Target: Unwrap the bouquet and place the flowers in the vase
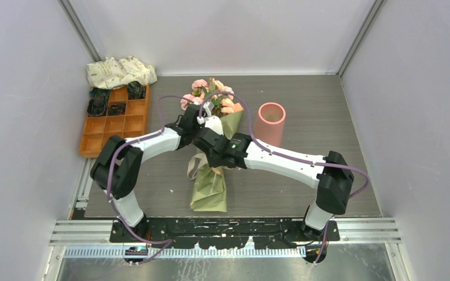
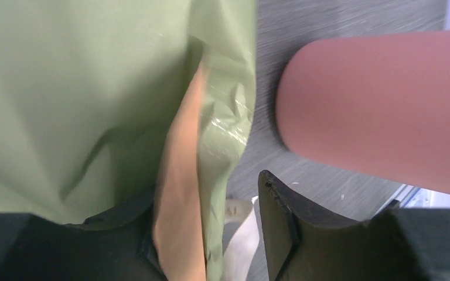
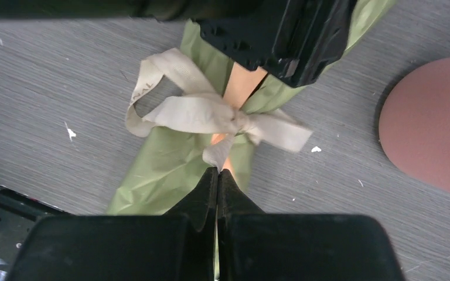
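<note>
The bouquet (image 1: 211, 175) lies lengthwise on the grey table, its pink and peach flowers (image 1: 212, 93) at the far end and the olive-green paper tail toward me. A cream ribbon bow (image 3: 202, 114) ties the cone. My right gripper (image 3: 218, 171) is shut on the tip of one ribbon tail, just below the knot. My left gripper (image 2: 205, 193) is open and straddles the green and orange paper (image 2: 179, 170) above the bow; its right finger (image 2: 287, 228) stands clear of the paper. The salmon-pink vase (image 1: 271, 122) stands upright to the bouquet's right.
An orange compartment tray (image 1: 94, 143) with dark items in its far cells sits at the left edge. A white leaf-print cloth bundle (image 1: 120, 72) lies behind it. Grey walls close in on the left, back and right. Both arms cross over the bouquet's middle.
</note>
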Tool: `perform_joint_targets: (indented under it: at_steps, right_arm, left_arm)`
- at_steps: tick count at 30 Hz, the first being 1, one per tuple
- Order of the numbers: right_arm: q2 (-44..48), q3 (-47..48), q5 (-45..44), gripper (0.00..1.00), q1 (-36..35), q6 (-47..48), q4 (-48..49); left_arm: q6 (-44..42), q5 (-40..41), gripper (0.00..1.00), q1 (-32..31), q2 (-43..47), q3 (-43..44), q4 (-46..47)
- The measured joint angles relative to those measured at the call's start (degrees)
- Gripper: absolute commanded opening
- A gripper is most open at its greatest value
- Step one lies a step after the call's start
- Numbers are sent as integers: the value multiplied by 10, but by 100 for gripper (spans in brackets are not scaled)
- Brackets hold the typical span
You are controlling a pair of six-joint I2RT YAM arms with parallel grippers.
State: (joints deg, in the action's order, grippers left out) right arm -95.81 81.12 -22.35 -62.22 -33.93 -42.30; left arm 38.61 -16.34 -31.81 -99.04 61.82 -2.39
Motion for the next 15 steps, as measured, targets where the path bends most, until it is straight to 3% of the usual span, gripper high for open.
perform_joint_targets:
  at_steps: [15]
  right_arm:
    - [54,36,-5,1,2,24,-21]
  left_arm:
    - [20,-2,47,1,-65,-13,40]
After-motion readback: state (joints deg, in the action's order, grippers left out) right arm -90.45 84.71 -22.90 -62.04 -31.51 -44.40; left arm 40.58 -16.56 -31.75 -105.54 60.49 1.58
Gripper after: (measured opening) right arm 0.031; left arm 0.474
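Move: The right hand already pinches a ribbon tail, its knot about 3 cm ahead and 8 cm below. The vase stands some 16 cm to this hand's right and 5 cm ahead. The left hand hangs half open over the wrapper, whose middle is about 4 cm straight below; from this hand the flower heads lie roughly 10 cm ahead and 3 cm left, the vase 14 cm right and 7 cm back, and the knot about 9 cm back. Still pinching the ribbon tail, the shut right fingers draw it up away from the knot, slowly at first and then faster, about 5 cm in all. The left hand sinks about 5 cm onto the wrapper, most of it early, its half-open fingers straddling the peach strip and paper edge while the fingertips tip slightly further down. ##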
